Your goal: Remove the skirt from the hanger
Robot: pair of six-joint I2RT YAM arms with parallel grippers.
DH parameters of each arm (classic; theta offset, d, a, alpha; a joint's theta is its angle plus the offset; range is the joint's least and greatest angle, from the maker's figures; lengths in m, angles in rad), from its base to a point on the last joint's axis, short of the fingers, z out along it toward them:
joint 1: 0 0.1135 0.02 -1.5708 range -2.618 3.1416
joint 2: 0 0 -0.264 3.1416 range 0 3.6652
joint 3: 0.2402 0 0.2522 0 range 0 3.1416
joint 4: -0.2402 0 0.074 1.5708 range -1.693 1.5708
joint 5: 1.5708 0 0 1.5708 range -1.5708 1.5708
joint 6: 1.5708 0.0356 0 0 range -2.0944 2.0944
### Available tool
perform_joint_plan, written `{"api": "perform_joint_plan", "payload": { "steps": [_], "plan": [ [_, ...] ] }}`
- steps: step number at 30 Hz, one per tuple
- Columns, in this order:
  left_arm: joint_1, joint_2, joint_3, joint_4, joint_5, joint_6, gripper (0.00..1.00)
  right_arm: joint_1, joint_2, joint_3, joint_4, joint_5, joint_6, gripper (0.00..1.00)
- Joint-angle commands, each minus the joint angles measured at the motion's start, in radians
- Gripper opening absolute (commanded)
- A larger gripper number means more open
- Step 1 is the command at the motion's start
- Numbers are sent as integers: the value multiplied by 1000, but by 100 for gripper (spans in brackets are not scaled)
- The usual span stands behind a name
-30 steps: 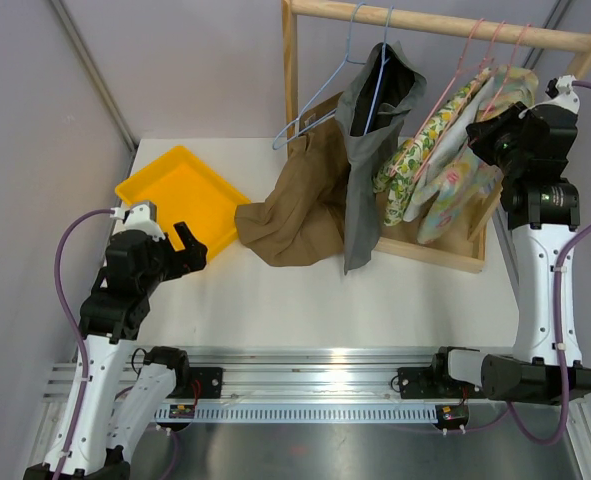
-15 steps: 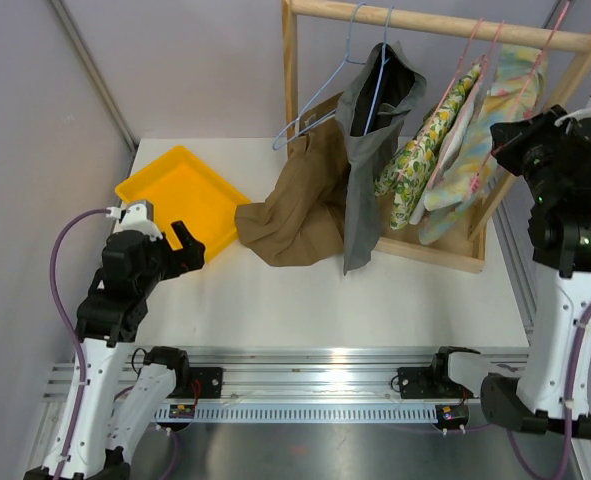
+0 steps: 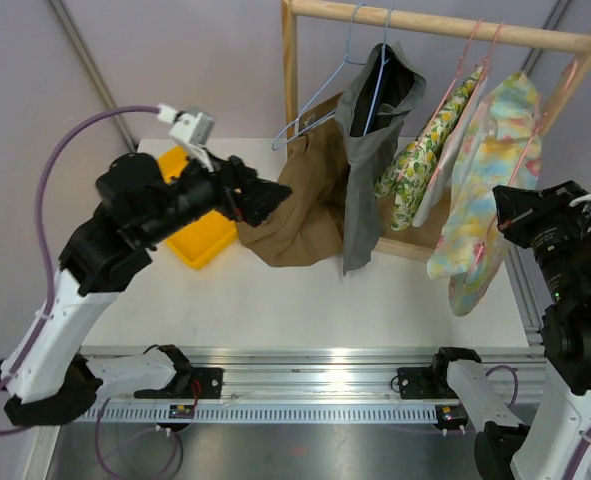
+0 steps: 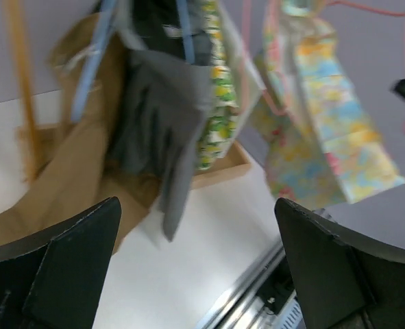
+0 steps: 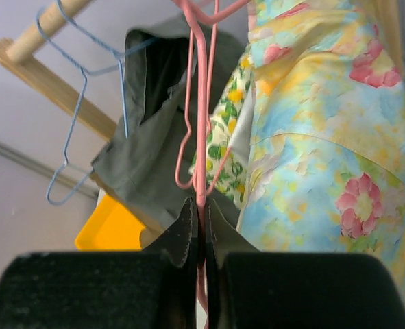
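The skirt (image 3: 493, 170), pastel blue and yellow with pink flowers, hangs from a pink wire hanger (image 5: 201, 103) that is off the bar, in front of the right end of the rack. My right gripper (image 5: 202, 205) is shut on that hanger's wire, just right of the skirt (image 5: 325, 137). From above, the right gripper (image 3: 503, 218) sits at the skirt's right edge, in front of the rack. My left gripper (image 3: 267, 200) is open and held in the air in front of the brown garment. Nothing lies between the left gripper's (image 4: 197, 205) fingers (image 4: 58, 274).
A wooden rack (image 3: 290, 90) stands at the back with a brown garment (image 3: 310, 215), a grey garment (image 3: 370, 130) on blue hangers and a lemon-print garment (image 3: 420, 160) on a pink hanger. A yellow tray (image 3: 203, 243) lies at the left, partly under my left arm.
The right gripper closed on the pink hanger and drew back toward the near right, swinging the skirt out. The left arm rose from the near left and swung toward the rack.
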Motion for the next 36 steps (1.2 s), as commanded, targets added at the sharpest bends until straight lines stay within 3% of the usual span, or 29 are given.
{"api": "perform_joint_plan", "payload": {
  "steps": [1,5,7,12,20,21,22,23,24,31,36],
  "plan": [
    [-161,146,57,98,94,-40,99,-3,-27,-52,5,-100,24,0],
    [-276,181,-93,486,195,-170,99,-3,-57,-68,-31,-131,28,0],
    [-351,210,-160,584,212,-206,99,-1,-60,-59,-57,-160,30,0],
    [-507,319,-157,650,182,-210,99,-1,-84,-46,-97,-183,22,0],
    [-573,506,-120,828,191,-318,99,-3,-112,-76,-88,-201,48,0],
    [-577,526,-109,841,188,-335,94,-1,-112,-71,-85,-201,50,0],
    [-578,546,-103,854,185,-341,81,-3,-110,-69,-87,-201,50,0],
    [-581,561,-85,870,177,-347,55,-3,-109,-63,-90,-201,50,0],
    [-581,586,-80,873,169,-361,1,-3,-104,-53,-93,-200,47,0],
    [-600,428,-183,769,-48,-301,0,-3,-104,-37,-110,-160,22,0],
    [-600,212,-239,487,-297,-212,0,-3,-106,-34,-114,-122,11,0]
  ]
}}
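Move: The left hand, open and empty, has the floral skirt about 36 cm to its right, some 4 cm back and 10 cm below. From this hand, the lemon-print garment hangs roughly 28 cm right and 14 cm ahead, and the grey garment about 18 cm right and 14 cm ahead, both some 12 cm lower. The right hand already grips the skirt's pink hanger, off the rail; the skirt hangs about 7 cm ahead, 2 cm left and 12 cm below it. Rightward in a fast sweep of about 30 cm, the left hand also comes back and sinks, swinging some 40 degrees clockwise, and shuts its wide-open fingers on the skirt's cloth; still pinching, it draws back left some 5 cm, turning partly back. The right hand keeps its hanger grip, easing down, back and left towards it, then holds still. ##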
